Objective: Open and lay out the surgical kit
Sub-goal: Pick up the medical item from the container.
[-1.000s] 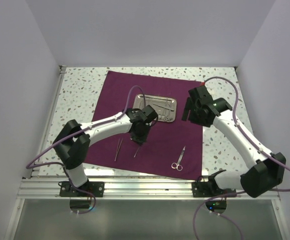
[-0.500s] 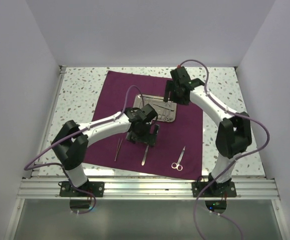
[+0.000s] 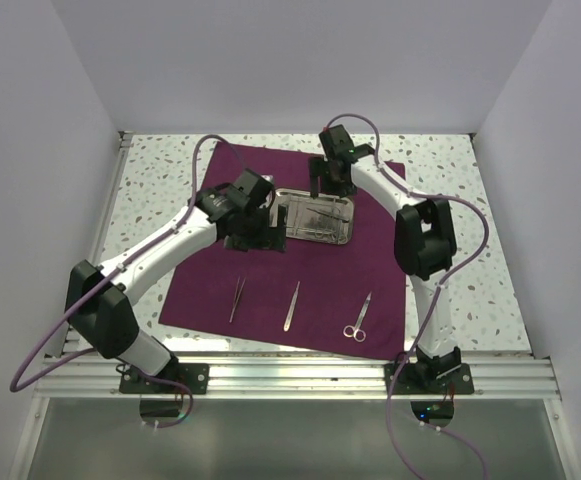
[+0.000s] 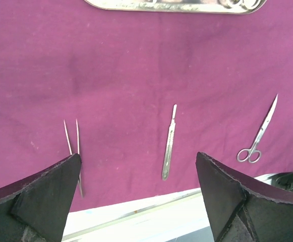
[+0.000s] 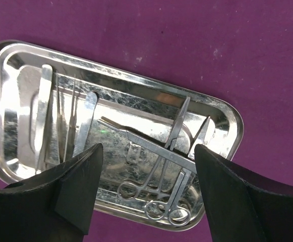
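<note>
The dark purple cloth (image 3: 270, 270) of the surgical kit lies spread flat. On its near half lie tweezers (image 3: 237, 298), a slim steel handle (image 3: 292, 305) and scissors (image 3: 359, 317), side by side. The same three show in the left wrist view as tweezers (image 4: 71, 143), handle (image 4: 169, 142) and scissors (image 4: 258, 138). The steel tray (image 3: 348, 238) sits mid-cloth. My left gripper (image 3: 266, 238) (image 4: 137, 156) hangs open and empty beside the tray's left end. My right gripper (image 3: 330, 188) (image 5: 148, 147) is open above the tray (image 5: 15, 55), over ring-handled forceps (image 5: 161, 171) and flat instruments (image 5: 43, 111).
Speckled tabletop (image 3: 160, 180) surrounds the cloth. White walls close in the left, back and right sides. An aluminium rail (image 3: 300, 370) runs along the near edge, just past the cloth's hem (image 4: 136, 201). Purple cables loop off both arms.
My left gripper opened and left the slim handle on the cloth between tweezers and scissors, then drew back toward the tray's left end. My right arm swung from the right to over the tray.
</note>
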Available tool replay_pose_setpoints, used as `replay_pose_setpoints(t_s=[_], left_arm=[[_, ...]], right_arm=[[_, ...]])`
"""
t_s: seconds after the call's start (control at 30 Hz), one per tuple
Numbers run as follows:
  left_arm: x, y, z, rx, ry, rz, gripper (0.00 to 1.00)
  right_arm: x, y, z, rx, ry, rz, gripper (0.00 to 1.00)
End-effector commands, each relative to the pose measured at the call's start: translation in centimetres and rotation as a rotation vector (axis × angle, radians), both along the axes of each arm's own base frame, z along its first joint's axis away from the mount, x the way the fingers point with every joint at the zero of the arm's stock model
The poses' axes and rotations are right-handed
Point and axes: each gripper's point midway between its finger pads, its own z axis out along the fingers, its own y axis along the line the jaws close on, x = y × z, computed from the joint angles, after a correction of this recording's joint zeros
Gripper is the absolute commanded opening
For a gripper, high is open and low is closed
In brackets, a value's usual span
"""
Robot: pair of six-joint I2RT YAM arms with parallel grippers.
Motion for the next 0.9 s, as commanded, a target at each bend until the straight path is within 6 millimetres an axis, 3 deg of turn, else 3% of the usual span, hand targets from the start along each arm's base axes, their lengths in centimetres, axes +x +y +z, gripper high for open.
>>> replay_pose_setpoints(t_s=[0.0, 0.5, 0.87], left_arm=[[-0.8, 1.1, -0.2, 0.036, 0.012, -0.015, 1.00], [0.0, 1.2, -1.2, 0.054, 0.030, -0.012, 0.98], [0.5, 1.3, -1.4, 0.071, 0.033, -0.021, 0.98]], right_arm=[[0.2, 0.1, 1.4, -0.009, -0.019, 0.071, 0.77], [-2.8, 0.4, -1.7, -0.035, 0.064, 0.148, 0.79], [-3.0, 0.5, -4.1, -0.038, 0.111, 0.149, 0.79]])
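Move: The medical item I'm after is the slim grooved instrument lying diagonally in the tray, about 5 cm below my right hand and 3 cm back, neither left nor right. The nearest tweezers stand some 6 cm to its left and 2 cm farther out; the outer scissors lie about 4 cm to its right and 2 cm nearer me. From my left hand the item is roughly 17 cm ahead, 15 cm right and 10 cm below. I lower my right hand about 4 cm into the tray area while drawing it back some 3 cm, bringing the open fingers down astride the diagonal instrument. The wrist turns slightly counter-clockwise and tips the fingers a little nearer to straight down; they stay wide open. My left hand, open and empty over the cloth, sinks about 2 cm. ##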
